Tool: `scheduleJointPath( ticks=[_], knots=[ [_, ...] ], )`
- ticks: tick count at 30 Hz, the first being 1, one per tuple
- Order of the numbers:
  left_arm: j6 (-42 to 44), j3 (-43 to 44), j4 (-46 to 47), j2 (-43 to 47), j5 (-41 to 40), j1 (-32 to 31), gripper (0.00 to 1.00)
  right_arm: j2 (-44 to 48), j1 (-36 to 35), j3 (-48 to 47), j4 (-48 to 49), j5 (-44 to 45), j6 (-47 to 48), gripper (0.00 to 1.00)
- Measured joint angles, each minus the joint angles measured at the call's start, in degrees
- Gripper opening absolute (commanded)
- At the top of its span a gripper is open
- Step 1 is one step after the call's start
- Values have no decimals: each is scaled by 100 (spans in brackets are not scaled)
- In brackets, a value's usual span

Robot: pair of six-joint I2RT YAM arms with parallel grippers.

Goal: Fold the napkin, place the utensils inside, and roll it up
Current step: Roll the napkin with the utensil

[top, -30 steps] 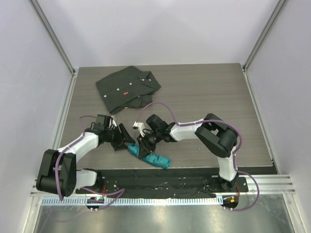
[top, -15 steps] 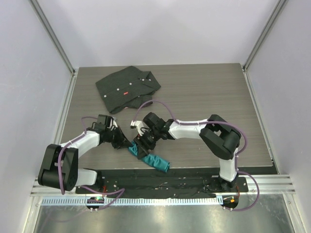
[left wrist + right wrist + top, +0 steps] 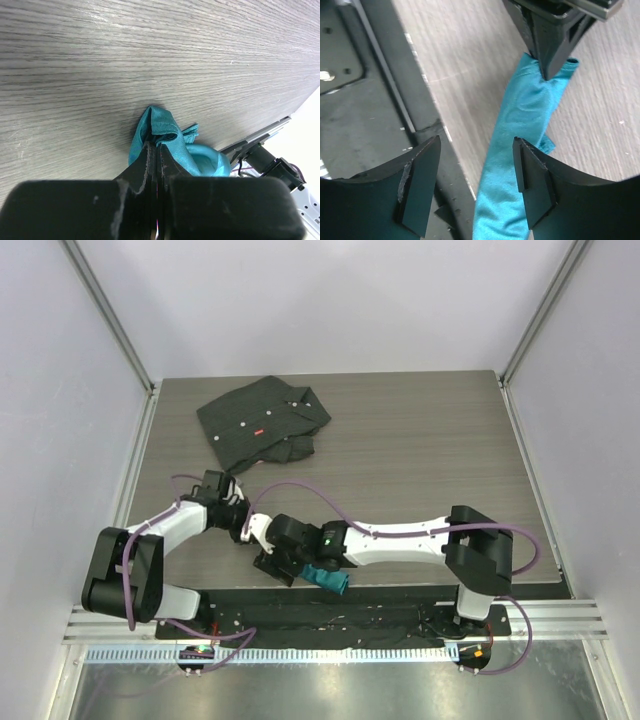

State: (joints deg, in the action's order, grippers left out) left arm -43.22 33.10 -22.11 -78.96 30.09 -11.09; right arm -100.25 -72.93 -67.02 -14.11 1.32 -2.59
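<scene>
The teal napkin (image 3: 520,115) lies as a rolled strip near the table's front edge, and only its end (image 3: 326,578) shows past the right arm from above. My left gripper (image 3: 156,145) is shut on one bunched end of the napkin (image 3: 167,131). In the top view that left gripper (image 3: 244,524) sits just left of my right gripper (image 3: 273,562). My right gripper (image 3: 477,145) hangs open above the strip, with its right finger (image 3: 535,185) over the cloth, and grips nothing. The left fingers (image 3: 547,45) pinch the strip's far end. The utensils are out of view.
A black buttoned shirt (image 3: 262,420) lies crumpled at the back left of the wooden table (image 3: 420,440). The black base plate (image 3: 350,100) and metal rail run right along the near table edge, beside the napkin. Both arms crowd the front left.
The left gripper closed on the napkin's end. The right gripper opened, let go of the roll and rose a little above it.
</scene>
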Motion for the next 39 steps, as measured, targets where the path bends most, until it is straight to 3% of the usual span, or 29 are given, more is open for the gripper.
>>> scheduleJointPath(
  ticks=[25, 30, 32, 35, 36, 39],
  knots=[
    [31, 116, -98, -4, 17, 0, 0, -579, -35, 166, 256, 1257, 210, 58],
    [33, 138, -96, -4, 46, -2, 0, -693, -35, 205, 387, 1357, 249, 51],
    [42, 138, -98, -4, 55, -2, 0, -741, -35, 203, 431, 1375, 251, 40],
    [46, 140, -111, -2, 63, 0, 12, -758, -35, 199, 437, 1342, 267, 32],
    [57, 146, -125, -2, 61, 0, 25, -765, -26, 186, 433, 1287, 271, 31],
    [146, 238, -260, 26, 37, 44, 52, -769, 66, 144, 374, 1034, 293, 29]
  ],
)
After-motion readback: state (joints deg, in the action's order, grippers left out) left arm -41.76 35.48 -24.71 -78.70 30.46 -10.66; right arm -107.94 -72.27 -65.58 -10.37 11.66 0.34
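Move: The rolled napkin's middle lies roughly 2 cm ahead of my open right hand, 6 cm to its right and 6 cm below. The roll slants from there forward-left to the end my left hand already pinches, about 7 cm ahead of and 3 cm left of my right hand, some 6 cm below. The near table edge is about 3 cm back. From my left hand, the roll's middle is some 5 cm back, 10 cm right, and 1 cm below. I bring my right hand down about 5 cm and forward some 4 cm, drifting a little right, tipping the fingers about 10 degrees steeper until they straddle the roll beside my left hand, then close them onto its two sides. My left hand keeps its pinch on the end almost in place, and only at the last opens its fingers partway, rising about a centimetre. ##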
